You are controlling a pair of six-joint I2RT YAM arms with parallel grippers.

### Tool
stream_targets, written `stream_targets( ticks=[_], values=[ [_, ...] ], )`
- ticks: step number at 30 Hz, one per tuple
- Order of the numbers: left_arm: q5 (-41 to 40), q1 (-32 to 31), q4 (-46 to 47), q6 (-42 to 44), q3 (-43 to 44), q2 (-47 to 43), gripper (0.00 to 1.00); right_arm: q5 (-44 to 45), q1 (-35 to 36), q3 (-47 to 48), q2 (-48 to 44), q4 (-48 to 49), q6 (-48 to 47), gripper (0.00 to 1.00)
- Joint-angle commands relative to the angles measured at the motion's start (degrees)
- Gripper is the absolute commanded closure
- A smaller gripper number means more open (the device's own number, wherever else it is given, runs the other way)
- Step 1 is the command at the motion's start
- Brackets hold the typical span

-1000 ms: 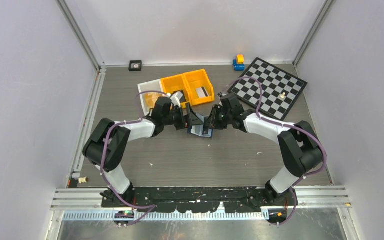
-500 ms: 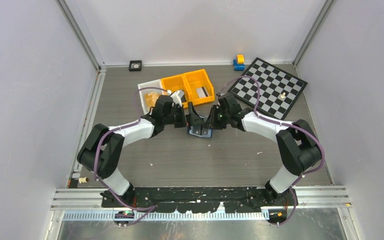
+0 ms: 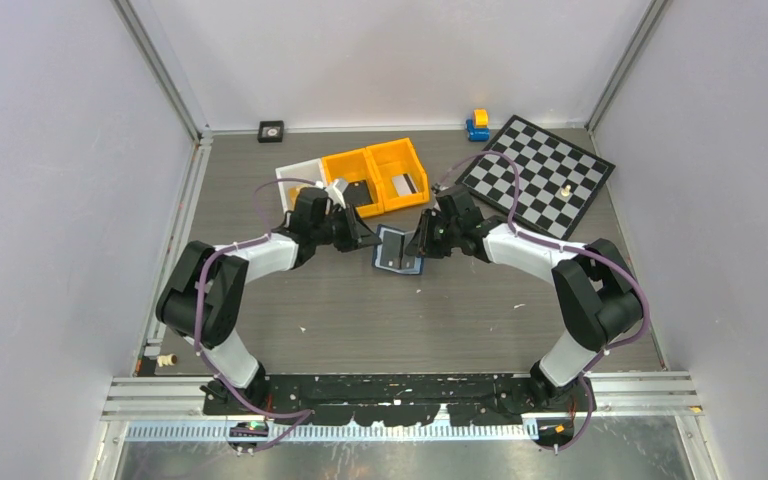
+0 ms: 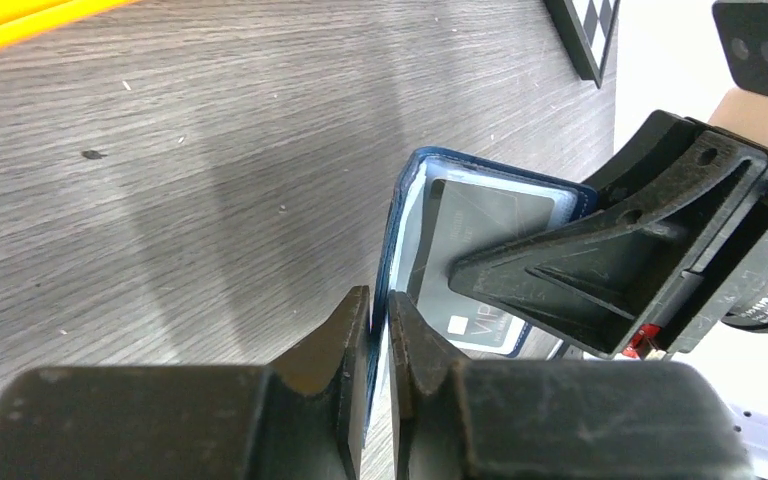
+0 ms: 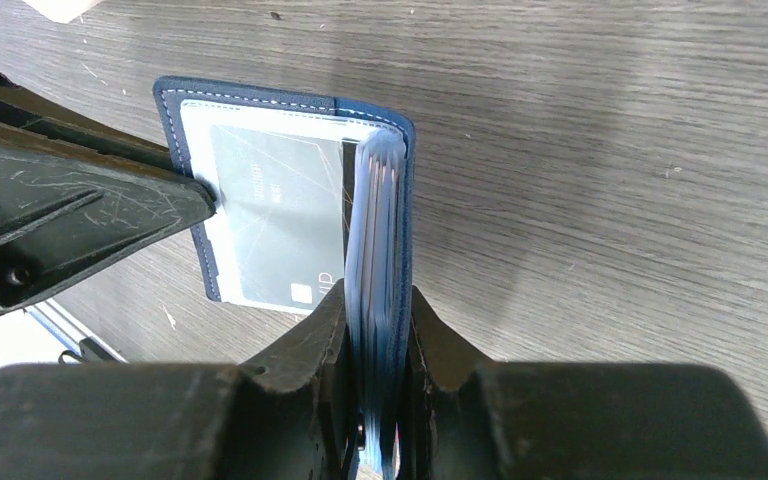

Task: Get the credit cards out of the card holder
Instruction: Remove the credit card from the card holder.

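The navy card holder (image 3: 396, 251) is held spread open above the table between both arms. My left gripper (image 4: 379, 305) is shut on the thin edge of the holder's left flap (image 4: 397, 225). My right gripper (image 5: 378, 300) is shut on the thick stack of light blue pockets (image 5: 375, 200) at the holder's right side. A dark grey credit card (image 5: 270, 215) sits behind the clear window of the open flap, and it also shows in the left wrist view (image 4: 480, 215). No tan card is in view.
Two orange bins (image 3: 375, 172) and a white tray (image 3: 298, 185) stand just behind the left gripper. A checkerboard (image 3: 540, 175) lies at the back right, with a small blue and yellow toy (image 3: 477, 124) beside it. A small black square item (image 3: 271, 130) sits by the back wall.
My left gripper has gone from wide open to shut on the holder's flap and drawn back to the left, spreading the holder open. The right gripper has kept its grip.
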Motion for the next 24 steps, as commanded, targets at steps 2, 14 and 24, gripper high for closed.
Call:
stream_targets(
  ticks=[2,14,24],
  values=[
    [2.44,-0.2,2.63,-0.71,0.16,-0.79,0.81,-2.05,0.33,2.77,-0.86,3.47,1.78,0.79],
    [-3.15,-0.07,7.94,-0.6,-5.8,-5.8,0.34,2.63,0.33,-0.99,-2.43,6.89,2.8,0.84],
    [-3.07,-0.16,11.5,-2.2,-8.37,-4.69,0.22,4.78,0.33,-6.39,-8.17,10.71,1.85,0.98]
  ],
)
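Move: The left fingers stand nearly shut on the outer edge of the card holder's left cover; the credit card in that cover is centred about 3 cm to their right, 2 cm nearer the base and 1 cm lower. The right-hand orange tray lies some 13 cm ahead and 4 cm right, the middle orange tray about 11 cm ahead and 5 cm left, both roughly 6 cm below. The card is about 4 cm left of the right hand, level fore and aft, 1 cm below. The left hand lets go of the cover's outer edge, opening its fingers from nearly shut to about two-thirds wide or a little more, and draws roughly 1 cm back and 1 cm left, away from the card, dipping slightly and rising again on the way. The right hand keeps its grip on the holder's pages and right cover, shifts about 1 cm forward, left and up, then swings back and some 2 cm right with a dip and a rise, turning about 5 degrees clockwise and finishing a little over 1 cm right of its start. ##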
